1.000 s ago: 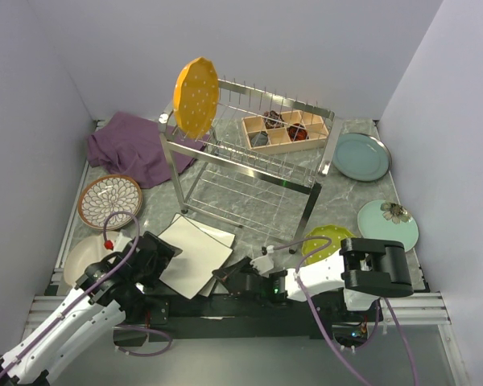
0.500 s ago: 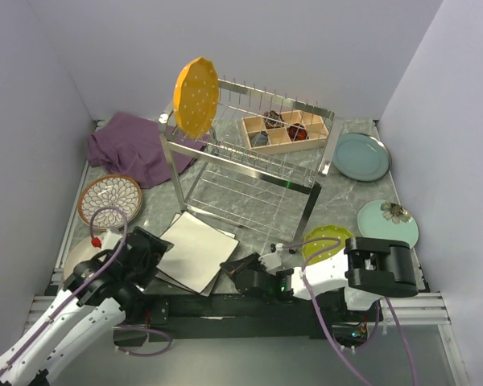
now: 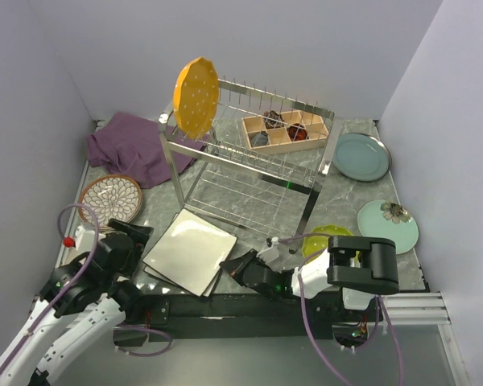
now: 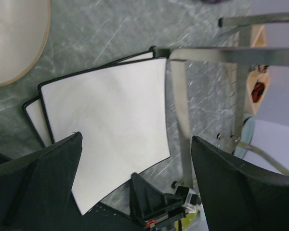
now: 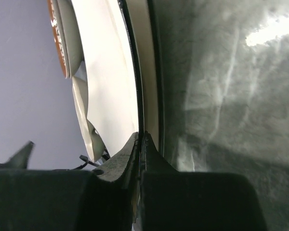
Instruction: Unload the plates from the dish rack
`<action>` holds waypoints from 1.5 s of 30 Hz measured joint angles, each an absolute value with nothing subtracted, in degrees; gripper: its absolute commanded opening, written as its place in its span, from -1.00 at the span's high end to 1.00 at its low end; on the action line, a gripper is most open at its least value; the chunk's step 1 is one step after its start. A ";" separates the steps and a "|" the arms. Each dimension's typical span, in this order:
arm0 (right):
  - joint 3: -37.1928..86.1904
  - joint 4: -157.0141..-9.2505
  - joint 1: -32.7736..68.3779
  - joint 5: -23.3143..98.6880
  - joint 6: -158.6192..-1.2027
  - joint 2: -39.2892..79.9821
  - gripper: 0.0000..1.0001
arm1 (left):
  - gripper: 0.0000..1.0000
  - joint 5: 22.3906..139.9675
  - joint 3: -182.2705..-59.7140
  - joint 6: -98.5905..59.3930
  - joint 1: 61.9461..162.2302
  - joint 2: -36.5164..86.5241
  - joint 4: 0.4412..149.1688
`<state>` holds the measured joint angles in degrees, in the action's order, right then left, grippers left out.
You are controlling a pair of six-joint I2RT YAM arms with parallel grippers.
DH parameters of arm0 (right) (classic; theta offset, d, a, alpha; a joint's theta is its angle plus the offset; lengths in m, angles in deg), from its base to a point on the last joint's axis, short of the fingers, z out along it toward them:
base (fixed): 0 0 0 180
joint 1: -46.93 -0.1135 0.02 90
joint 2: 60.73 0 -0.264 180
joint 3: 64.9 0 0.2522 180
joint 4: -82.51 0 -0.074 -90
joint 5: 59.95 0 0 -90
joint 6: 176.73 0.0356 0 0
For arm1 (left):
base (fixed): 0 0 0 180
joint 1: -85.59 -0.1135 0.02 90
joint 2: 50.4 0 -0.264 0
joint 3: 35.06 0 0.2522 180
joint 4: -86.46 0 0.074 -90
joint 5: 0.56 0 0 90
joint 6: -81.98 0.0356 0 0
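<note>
The dish rack point(image 3: 249, 157) stands mid-table with one orange plate point(image 3: 196, 96) upright in its back-left corner. Two cream square plates point(image 3: 189, 251) lie stacked in front of the rack, also under the left wrist camera point(image 4: 106, 120). My right gripper point(image 3: 243, 269) is low at their near-right edge. Its jaws are shut on the top square plate's dark rim point(image 5: 140, 96). My left gripper point(image 3: 137, 251) is open beside the stack's left edge, holding nothing. Round plates lie around: brown patterned point(image 3: 110, 199), cream point(image 4: 14, 38), teal-grey point(image 3: 361, 156), mint with flower point(image 3: 386, 223), yellow-green point(image 3: 324, 236).
A wooden compartment box point(image 3: 284, 131) rests on the table behind the rack. A purple cloth point(image 3: 133, 145) lies at the back left. A rack leg point(image 4: 180, 110) stands just right of the square plates. Walls close in on three sides.
The top square plate has settled flatter and slid left over the lower one. My left arm has drawn back to the left; the right arm has shifted, its jaws staying shut.
</note>
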<state>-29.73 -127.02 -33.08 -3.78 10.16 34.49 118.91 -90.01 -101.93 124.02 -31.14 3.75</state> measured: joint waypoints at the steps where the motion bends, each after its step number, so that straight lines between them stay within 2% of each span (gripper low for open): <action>1: -29.86 -127.78 -32.99 -3.52 9.11 34.49 1.00 | -0.99 119.79 -90.69 -101.88 124.02 -31.14 3.73; 17: -29.73 -129.64 -31.42 0.44 1.26 34.35 1.00 | -0.99 127.09 -92.24 -98.23 124.02 -30.24 6.27; 20: -29.77 -129.99 -30.67 1.36 0.74 34.46 0.86 | -0.99 127.13 -92.13 -97.84 124.02 -30.15 7.23; 31: -29.73 -125.44 -30.04 2.32 -0.25 32.39 0.98 | -0.99 126.98 -89.36 -97.69 124.02 -28.95 10.14; 37: -29.68 -124.31 -29.38 2.52 -0.99 31.80 0.63 | -0.99 126.91 -89.27 -97.58 124.02 -28.67 11.01; 45: -29.57 -121.25 -28.79 2.56 -5.01 28.89 0.04 | -0.99 127.42 -88.92 -92.62 124.02 -28.67 13.98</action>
<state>-29.57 -121.25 -28.79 2.56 -5.01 28.89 127.42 -88.92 -92.62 124.02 -28.67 13.98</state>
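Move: My right fingertips, already shut, are at the right-hand rim of the upper square white plate; its middle lies about 9 cm to the left and 3 cm ahead, a centimetre lower. The lower square plate lies under it at nearly the same place. The rack's near right foot stands some 20 cm right and 4 cm ahead, the green plate roughly 29 cm right and 7 cm ahead. From my left hand the upper plate is about 9 cm right, 3 cm ahead and 14 cm below. I keep my right fingertips at the upper square plate's rim, within about a centimetre of where they are, nudging it while the wrist turns roughly 10 degrees, its left side dipping and the hand swinging slightly counter-clockwise. Only near the end do I part those fingers, a bit over a third open, around the rim. My left hand, empty and wide open, lifts and eases forward above the plates, some 3 cm forward and 2 cm up, its fingers tipping up slightly. ##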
